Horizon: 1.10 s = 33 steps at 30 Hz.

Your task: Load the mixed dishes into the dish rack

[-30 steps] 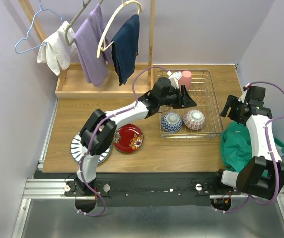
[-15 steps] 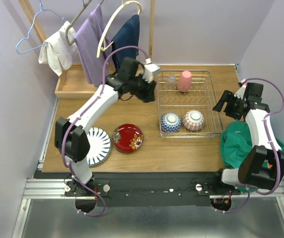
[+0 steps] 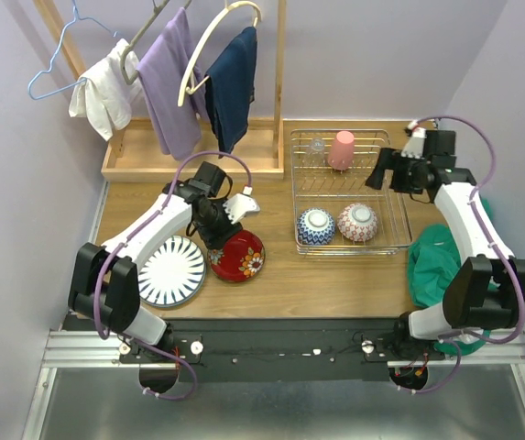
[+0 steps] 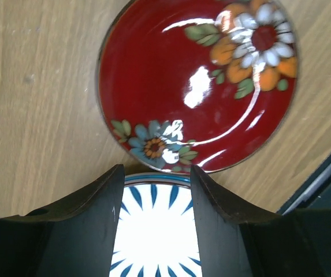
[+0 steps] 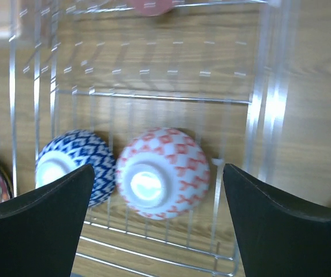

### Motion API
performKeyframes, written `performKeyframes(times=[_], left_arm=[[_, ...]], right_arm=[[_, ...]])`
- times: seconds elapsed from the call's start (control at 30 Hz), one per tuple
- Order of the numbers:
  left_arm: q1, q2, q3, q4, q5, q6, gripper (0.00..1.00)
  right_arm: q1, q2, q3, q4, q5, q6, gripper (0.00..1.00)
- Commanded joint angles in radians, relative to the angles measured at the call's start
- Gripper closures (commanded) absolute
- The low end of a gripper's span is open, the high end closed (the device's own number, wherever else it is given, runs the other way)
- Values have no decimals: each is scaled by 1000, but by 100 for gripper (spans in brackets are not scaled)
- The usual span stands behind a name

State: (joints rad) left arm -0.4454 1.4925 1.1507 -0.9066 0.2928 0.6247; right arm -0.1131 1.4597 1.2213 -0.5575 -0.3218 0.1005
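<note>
The dish rack stands at the back right and holds a pink cup, a blue-white bowl and a red-pink bowl, both bowls upside down. The red floral plate and the blue-striped white plate lie on the table at the left. My left gripper hangs open and low where the two plates meet. The striped plate shows between its fingers, and the red plate lies just ahead. My right gripper is wide open over the rack's right side, above the red-pink bowl.
A wooden tray with a clothes frame and hanging garments fills the back left. A green cloth lies at the table's right edge by the right arm. A clear glass stands in the rack beside the cup.
My left arm swung from over the rack back to the left and came down by the plates. My right arm moved in over the rack's right side and its jaws widened.
</note>
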Motion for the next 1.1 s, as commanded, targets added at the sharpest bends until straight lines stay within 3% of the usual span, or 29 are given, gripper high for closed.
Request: performKeyframes(times=[0.0,0.23,0.67,0.77,0.93,1.0,1.07], left_arm=[[74,21,-17,117,-40,-31,42],[88,178,66,173,-14,-77,42],[100,295,87,184,25,-71,50],[114,308,110,166,46,-65,62],[135,286,124,156,65,-49,94],[139,270,126,156,63,-43,100],[139,241,133,155,55,-46,100]], right_arm=[[159,-53,0,15,18,-126,0],[173,-41,30,-12,0,-127,0],[173,-12,79,-7,-20,-124,0],[174,-1,89,-7,-22,-127,0],[173,4,83,13,-26,-119,0],[173,4,75,27,-31,-117,0],[173,-1,66,36,-37,-116,0]])
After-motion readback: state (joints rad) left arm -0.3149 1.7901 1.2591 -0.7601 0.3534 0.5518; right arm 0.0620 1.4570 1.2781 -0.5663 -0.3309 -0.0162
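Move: The red plate's middle lies about 6 cm to the left hand's right, only about 1 cm ahead, and some 7 cm below its half-open fingers. The white striped plate is about 14 cm to that hand's left and 4 cm back; the blue bowl in the rack is some 30 cm to its right and 10 cm ahead. From the right hand, the red plate lies roughly 38 cm left, 23 cm back and 14 cm down. The left hand travels forward and down about 6 cm each way, bulging a little to its left at first and turning about 10 degrees counter-clockwise, to reach the red plate's far-left rim, where its half-open fingers close almost fully and pinch the rim, then ease up and forward about 1 cm. Meanwhile the empty right hand, wide open, shifts about 6 cm left over the rack, turning some 15 degrees counter-clockwise and rising a little. ##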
